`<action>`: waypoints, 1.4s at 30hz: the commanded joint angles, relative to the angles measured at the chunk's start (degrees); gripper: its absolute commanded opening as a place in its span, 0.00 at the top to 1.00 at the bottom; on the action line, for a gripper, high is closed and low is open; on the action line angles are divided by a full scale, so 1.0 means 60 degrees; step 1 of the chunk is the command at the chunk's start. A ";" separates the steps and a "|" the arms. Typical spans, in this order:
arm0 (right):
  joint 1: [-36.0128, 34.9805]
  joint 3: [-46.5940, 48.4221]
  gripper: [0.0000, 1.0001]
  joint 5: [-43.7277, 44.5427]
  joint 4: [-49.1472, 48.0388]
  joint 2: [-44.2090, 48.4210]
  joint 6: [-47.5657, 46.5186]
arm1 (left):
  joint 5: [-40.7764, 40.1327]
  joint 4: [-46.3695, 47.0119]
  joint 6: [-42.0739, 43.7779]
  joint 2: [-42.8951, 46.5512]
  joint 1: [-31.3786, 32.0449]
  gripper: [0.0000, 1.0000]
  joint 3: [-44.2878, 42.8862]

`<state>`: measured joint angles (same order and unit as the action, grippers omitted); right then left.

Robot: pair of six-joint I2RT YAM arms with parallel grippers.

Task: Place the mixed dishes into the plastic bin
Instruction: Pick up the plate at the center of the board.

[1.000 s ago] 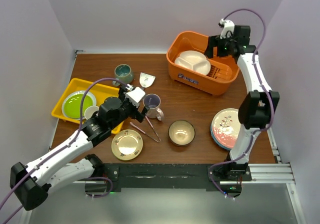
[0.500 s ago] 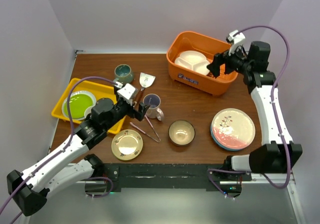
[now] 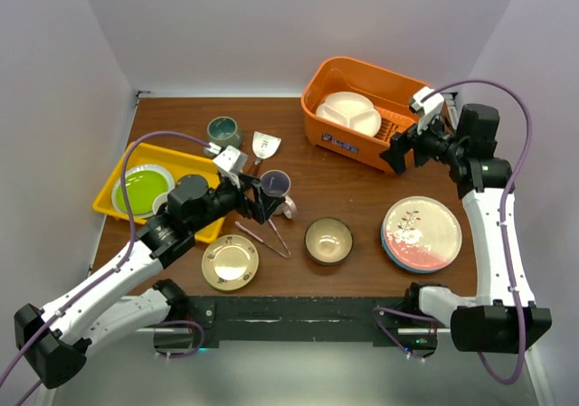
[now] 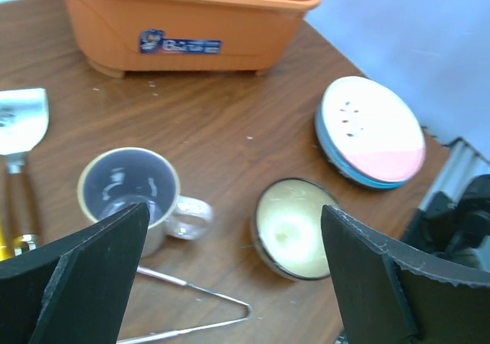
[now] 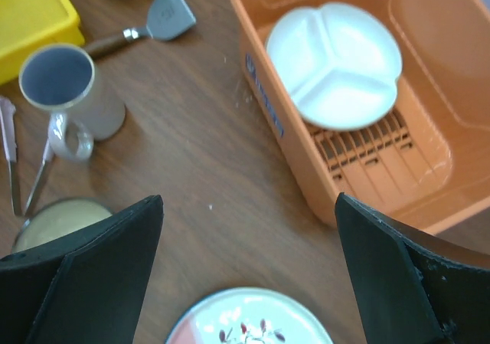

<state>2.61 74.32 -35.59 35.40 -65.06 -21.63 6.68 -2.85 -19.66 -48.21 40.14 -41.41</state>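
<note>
The orange plastic bin [image 3: 312, 89] stands at the back right with a white divided plate [image 3: 348, 112] inside. My right gripper [image 3: 399, 151] hangs open and empty over its front right corner, above bare wood [image 5: 249, 202]. A lavender mug [image 3: 275, 184], a bronze bowl [image 3: 328, 240], a pink floral plate [image 3: 421, 232], a cream plate [image 3: 230, 261] and a teal mug [image 3: 222, 132] sit on the table. My left gripper [image 3: 258, 203] hovers open beside the lavender mug [image 4: 126, 187], with the bowl [image 4: 295, 227] to its right.
A yellow tray [image 3: 181, 160] at the left holds a lime-green plate [image 3: 142, 189]. A metal spatula [image 3: 264, 142] lies behind the lavender mug. Thin pink tongs [image 3: 276, 239] lie in front of it.
My right arm has swung out of the bin toward its front right corner, and its jaws have spread a little wider. My left gripper has edged right toward the lavender mug.
</note>
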 commanded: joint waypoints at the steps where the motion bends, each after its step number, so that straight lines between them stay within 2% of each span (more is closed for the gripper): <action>1: 0.0544 -0.0346 0.02 -0.0117 0.1394 0.0310 -0.1169 | 0.0834 0.0738 -0.0883 0.0182 -0.0054 0.00 -0.0145; 9: 0.1922 -0.0756 0.02 -0.0337 0.3033 0.0208 -0.2926 | 0.1450 0.0973 -0.1498 0.0139 -0.0054 0.00 -0.0028; 16: 0.3706 -0.1210 0.04 -0.0250 0.3884 -0.0434 -0.4421 | 0.1831 0.1105 -0.1718 -0.0081 -0.0040 0.00 0.0002; 24: 0.5378 -0.1708 0.10 0.0482 0.3975 -0.1329 -0.5886 | 0.2066 0.1178 -0.1777 -0.0300 -0.0025 0.00 0.0031; 30: 0.6155 -0.1826 0.18 0.0864 0.3841 -0.2337 -0.6414 | 0.2080 0.1193 -0.1777 -0.0374 -0.0040 0.00 0.0119; 35: 0.6317 -0.1782 0.25 0.0878 0.3959 -0.3072 -0.6591 | 0.2095 0.1208 -0.1792 -0.0418 -0.0040 0.00 0.0207; 42: 0.6361 -0.1972 0.29 0.1157 0.3739 -0.3614 -0.6605 | 0.2124 0.1237 -0.1835 -0.0418 -0.0025 0.00 0.0295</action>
<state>40.51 62.87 -29.61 58.48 -86.00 -59.57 18.33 2.04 -29.54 -50.78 40.14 -40.16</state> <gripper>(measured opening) 0.727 0.997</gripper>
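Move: The pink-and-white plate, on top of its stack, lies about 14 cm back and 12 cm to the right of my right hand, some 28 cm below. The orange bin stands about 15 cm ahead, nearly straight in front and some 24 cm lower. The small beige bowl is about 15 cm back and 12 cm left, down on the board. From my left hand the plate is some 38 cm to the right and 4 cm back, about 23 cm below. I swing my empty right hand away from the bin, down about 23 cm and right about 20 cm while drawing back some 9 cm, and slow just above the plate's far-right rim. I tip its fingers down some 40 degrees and partly close them until they straddle the rim from above. My open left hand shifts a few centimetres right and back, turning slightly clockwise. ##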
